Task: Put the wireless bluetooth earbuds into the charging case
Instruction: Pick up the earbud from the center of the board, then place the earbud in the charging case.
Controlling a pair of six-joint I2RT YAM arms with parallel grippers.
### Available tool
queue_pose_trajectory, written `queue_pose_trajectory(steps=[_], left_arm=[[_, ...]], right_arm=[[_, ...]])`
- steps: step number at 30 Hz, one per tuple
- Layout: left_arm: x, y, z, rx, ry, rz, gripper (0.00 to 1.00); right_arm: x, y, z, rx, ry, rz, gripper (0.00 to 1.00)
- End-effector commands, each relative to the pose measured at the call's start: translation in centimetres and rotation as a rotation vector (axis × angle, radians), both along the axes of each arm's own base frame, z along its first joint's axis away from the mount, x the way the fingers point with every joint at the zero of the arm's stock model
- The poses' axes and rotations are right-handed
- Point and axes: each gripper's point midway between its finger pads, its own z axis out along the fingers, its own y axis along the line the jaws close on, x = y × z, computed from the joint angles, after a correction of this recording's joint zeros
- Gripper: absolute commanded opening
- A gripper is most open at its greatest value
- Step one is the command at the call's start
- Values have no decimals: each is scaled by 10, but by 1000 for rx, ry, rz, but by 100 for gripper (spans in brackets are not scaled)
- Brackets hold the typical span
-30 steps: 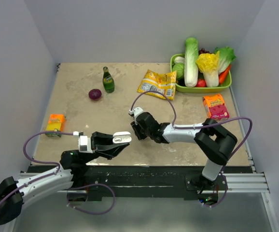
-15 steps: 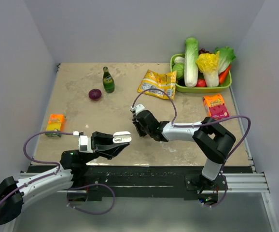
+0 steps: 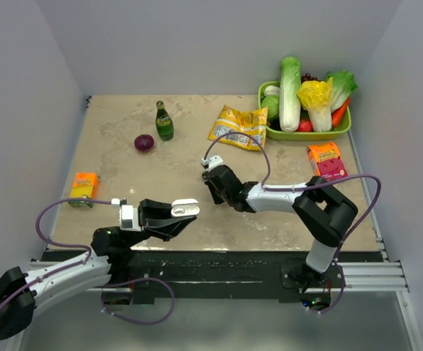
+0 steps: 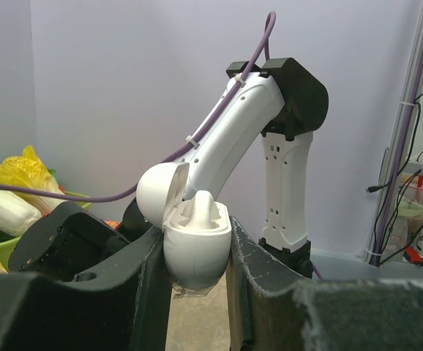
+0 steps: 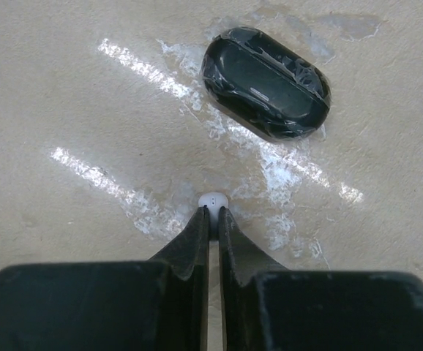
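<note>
My left gripper [image 3: 183, 215] [image 4: 195, 256] hangs near the table's front edge, shut on the white charging case [image 3: 185, 210] [image 4: 197, 245]. The case's lid stands open, and a white rounded part rises from its inside. My right gripper [image 3: 212, 195] [image 5: 213, 213] points down at the table's middle. Its jaws are pinched together on a tiny white earbud [image 5: 213, 199], which rests on the tabletop at the fingertips. No other earbud shows on its own.
A black oval case wrapped in film [image 5: 266, 88] lies just beyond the earbud. Farther back are a green bottle [image 3: 164, 121], a purple onion [image 3: 144, 142], a yellow snack bag [image 3: 238, 126], a green vegetable tray [image 3: 347, 124], a red box [image 3: 327, 161] and an orange box [image 3: 85, 187].
The right gripper's jaws have closed onto the earbud, and its wrist has edged slightly toward the back. The left arm and the case have stayed still.
</note>
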Motion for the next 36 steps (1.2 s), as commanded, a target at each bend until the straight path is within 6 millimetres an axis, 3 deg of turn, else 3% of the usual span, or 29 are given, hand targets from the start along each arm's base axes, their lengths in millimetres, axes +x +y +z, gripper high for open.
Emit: queue_pose_trajectory(steps=[1, 2, 4, 6, 8, 9, 12, 13, 15, 16, 19, 22, 25, 30, 36], left_arm=[[-3, 8, -86, 124, 103, 16, 0], [-3, 8, -86, 126, 103, 14, 0], [-2, 7, -85, 128, 103, 17, 0], [-1, 6, -84, 132, 104, 20, 0], [2, 5, -82, 134, 99, 28, 0], [2, 4, -81, 136, 98, 29, 0], [5, 2, -78, 139, 94, 32, 0], [6, 0, -80, 149, 99, 32, 0], [4, -2, -75, 142, 79, 17, 0], [5, -5, -77, 152, 87, 13, 0], [6, -12, -70, 152, 90, -16, 0], [-1, -26, -70, 195, 77, -95, 0], [-5, -40, -60, 214, 76, -177, 0], [-9, -47, -62, 243, 115, -237, 0], [-10, -58, -54, 284, 125, -286, 0]], right_arm=[[2, -11, 20, 18, -24, -66, 0], [2, -12, 45, 71, -55, -75, 0], [-5, -22, 64, 95, -72, -89, 0], [-10, -33, 105, 144, -127, -103, 0], [-16, -44, 129, 157, -158, -101, 0], [-25, -53, 154, 185, -182, -92, 0], [-47, -61, 195, 248, -224, -15, 0], [-60, -66, 228, 327, -276, 22, 0], [-88, -58, 253, 404, -299, 190, 0], [-104, -60, 276, 461, -332, 260, 0], [-148, -50, 291, 492, -305, 514, 0], [-176, -45, 287, 459, -287, 660, 0], [-191, -45, 281, 432, -276, 712, 0], [-208, -52, 276, 436, -255, 759, 0], [-212, -49, 263, 413, -231, 769, 0]])
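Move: The white earbud, already pinched in the right fingers at the table top, is bound for the open white charging case in the left hand, which lies about 20 cm back, 7 cm to the left and 29 cm above the right hand. The black case rests about 9 cm ahead and 2 cm left of the right hand, level with it. From the left hand the earbud lies roughly 20 cm ahead, 9 cm right and 28 cm below. The earbud stays pinched as the right hand lifts it about 30 cm, then draws it some 20 cm back and 5 cm right towards the white case, sinking slightly while the fingers swing counter-clockwise and level out to point left. Still gripping the case, the left hand lowers it about 8 cm and shifts it 5 cm right to meet the earbud, tipping nearly 20 degrees downward. ##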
